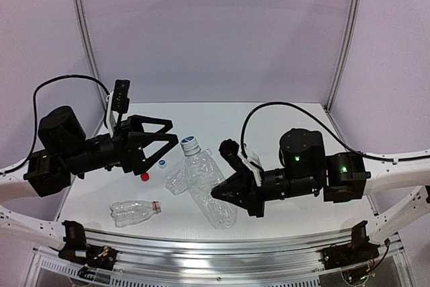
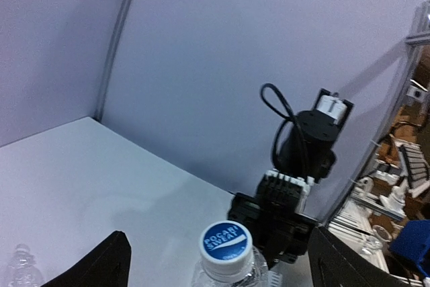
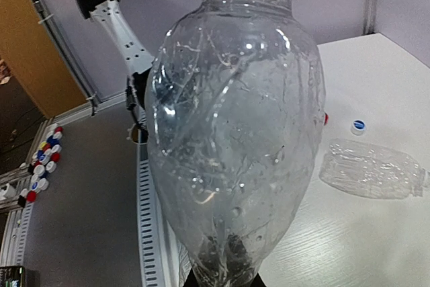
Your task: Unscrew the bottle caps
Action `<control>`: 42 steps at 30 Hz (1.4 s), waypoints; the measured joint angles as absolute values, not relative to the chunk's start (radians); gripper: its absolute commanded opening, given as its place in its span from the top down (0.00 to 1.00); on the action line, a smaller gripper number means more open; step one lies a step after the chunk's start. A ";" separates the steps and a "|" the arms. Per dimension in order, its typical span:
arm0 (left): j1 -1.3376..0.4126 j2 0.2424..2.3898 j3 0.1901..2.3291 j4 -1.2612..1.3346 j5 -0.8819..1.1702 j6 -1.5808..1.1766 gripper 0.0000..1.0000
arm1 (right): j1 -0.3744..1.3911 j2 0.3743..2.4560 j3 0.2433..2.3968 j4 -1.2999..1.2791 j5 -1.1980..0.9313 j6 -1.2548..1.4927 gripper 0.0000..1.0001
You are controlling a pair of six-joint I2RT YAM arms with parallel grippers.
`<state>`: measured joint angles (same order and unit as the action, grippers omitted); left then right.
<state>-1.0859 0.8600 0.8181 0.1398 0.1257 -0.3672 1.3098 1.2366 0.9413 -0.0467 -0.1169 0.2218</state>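
A clear plastic bottle [image 1: 205,183] is held up at a slant, and my right gripper [image 1: 220,193] is shut on its crumpled body [image 3: 228,260]. Its white cap with a blue printed top [image 2: 226,250] is on the neck, also seen from above [image 1: 191,144]. My left gripper [image 1: 173,134] stands wide open just left of that cap. In the left wrist view the cap sits between the two dark fingertips [image 2: 101,265], touching neither. A loose red cap [image 1: 144,177] and a loose white cap with a blue top [image 1: 162,163] lie on the table.
A capless bottle with a red neck ring [image 1: 135,212] lies near the front left. A crushed clear bottle [image 1: 176,179] lies beside the held one, and shows in the right wrist view [image 3: 373,169] near the loose white cap [image 3: 358,126]. Slotted rail [image 1: 222,243] runs along the near edge.
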 measured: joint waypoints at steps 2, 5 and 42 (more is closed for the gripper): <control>-1.086 0.863 0.812 0.165 0.198 -0.362 0.18 | 1.310 1.232 0.936 -0.033 -0.174 0.218 1.00; -1.086 0.878 0.808 0.200 0.275 -0.356 0.24 | 1.310 1.232 0.932 -0.027 -0.233 0.212 1.00; -1.190 1.120 0.888 0.184 -0.244 -0.450 0.78 | 1.340 1.341 1.015 -0.124 0.168 0.210 1.00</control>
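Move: Some 5 cm to the right of the open left fingers and about 3 cm lower, level with them fore and aft, sits the white-and-blue cap of the bottle that the right hand holds. From the right hand the cap lies about 5 cm ahead, 6 cm left and 9 cm up. On the table some 38 cm below the left hand, a clear bottle lies about 16 cm ahead and 1 cm right; a loose blue cap is 22 cm ahead, 10 cm left, and a red cap 16 cm ahead, 16 cm left. Drawing back about 4 cm and rightward nearly as much while turning clockwise, the left hand closes its fingers on the cap; the right hand, still gripping the bottle, also eases back. After a pause, both swing forward and a little down, the left about 9 cm turning some 30 degrees counter-clockwise, the right turning clockwise, to twist the cap against the bottle. ##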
